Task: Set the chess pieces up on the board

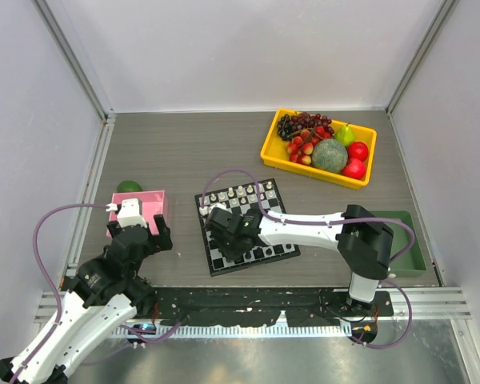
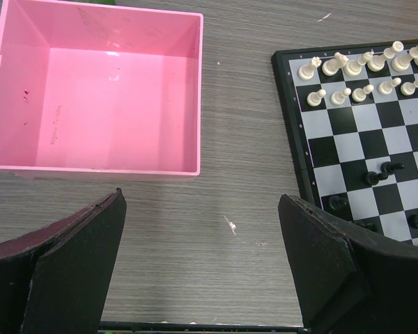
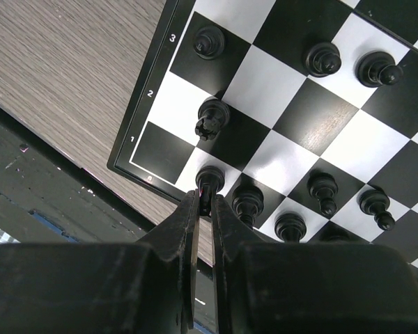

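Note:
The board (image 1: 256,206) lies in the middle of the table, with white chess pieces (image 1: 240,194) in two rows along its far side. In the right wrist view, my right gripper (image 3: 206,202) is shut on a black piece (image 3: 210,179) that stands on a white square near the board's (image 3: 265,83) corner, by the edge. More black pieces (image 3: 323,188) stand beside it, and a black rook (image 3: 210,118) is one row further in. My left gripper (image 2: 202,209) is open over bare table between the pink tray and the board (image 2: 355,132), holding nothing. White pieces (image 2: 366,66) show there too.
A pink tray (image 1: 140,210) sits left of the board, with a green object (image 1: 129,186) behind it. A yellow bin of fruit (image 1: 318,148) stands at the back right. A green bin (image 1: 404,240) is at the right edge. The right arm reaches across the board's near half.

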{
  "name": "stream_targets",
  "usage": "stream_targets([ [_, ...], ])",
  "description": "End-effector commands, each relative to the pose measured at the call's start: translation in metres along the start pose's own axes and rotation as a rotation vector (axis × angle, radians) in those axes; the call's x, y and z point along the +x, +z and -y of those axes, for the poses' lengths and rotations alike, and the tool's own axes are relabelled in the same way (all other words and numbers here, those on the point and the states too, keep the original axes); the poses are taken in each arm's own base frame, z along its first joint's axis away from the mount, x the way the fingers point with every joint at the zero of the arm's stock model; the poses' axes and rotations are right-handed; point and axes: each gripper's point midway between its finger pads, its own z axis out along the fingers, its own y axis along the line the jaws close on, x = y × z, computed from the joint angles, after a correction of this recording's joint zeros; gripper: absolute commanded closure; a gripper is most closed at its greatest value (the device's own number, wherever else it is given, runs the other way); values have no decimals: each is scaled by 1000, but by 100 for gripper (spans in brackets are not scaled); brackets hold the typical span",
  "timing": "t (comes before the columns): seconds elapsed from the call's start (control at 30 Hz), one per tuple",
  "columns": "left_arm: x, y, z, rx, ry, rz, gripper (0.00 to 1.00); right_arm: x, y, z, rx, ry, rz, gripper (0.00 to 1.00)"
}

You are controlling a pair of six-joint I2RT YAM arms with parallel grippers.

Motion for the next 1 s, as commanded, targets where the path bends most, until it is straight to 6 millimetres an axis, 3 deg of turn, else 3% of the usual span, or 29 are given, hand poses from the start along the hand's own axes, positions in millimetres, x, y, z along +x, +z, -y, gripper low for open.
stream_targets([
  [0.0, -11, 0, 2, 4, -20, 45, 1, -9, -3, -10, -26, -11, 34, 91],
  [0.23, -11, 0, 2, 5, -20, 45, 1, -6, -4, -12, -30, -19, 24, 89],
  [0.4, -11, 0, 2, 6, -21, 46, 1, -9, -6, -14, -35, -24, 29, 80],
  [0.73, -11, 0, 2, 6, -21, 49, 1, -44, -33, -20, -28, -36, 141, 63],
  [0.97, -10, 0, 2, 5, -21, 47, 1, -59, -21, -12, 10, -38, 148, 60],
])
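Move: The right fingers already hold a slim black piece upright, its middle about 1 cm below the hand point, over the white square next to the board's near left corner. The black rook stands some 3 cm ahead and 1 cm left, another black piece about 3 cm right and 1 cm ahead, and a black pawn about 5 cm ahead and 4 cm left, all roughly 2 cm lower. From the left hand the held piece lies about 18 cm right, 5 cm back and 11 cm lower. The right fingers part, let go of the black piece, then rise about 3 cm, moving left and forward. ##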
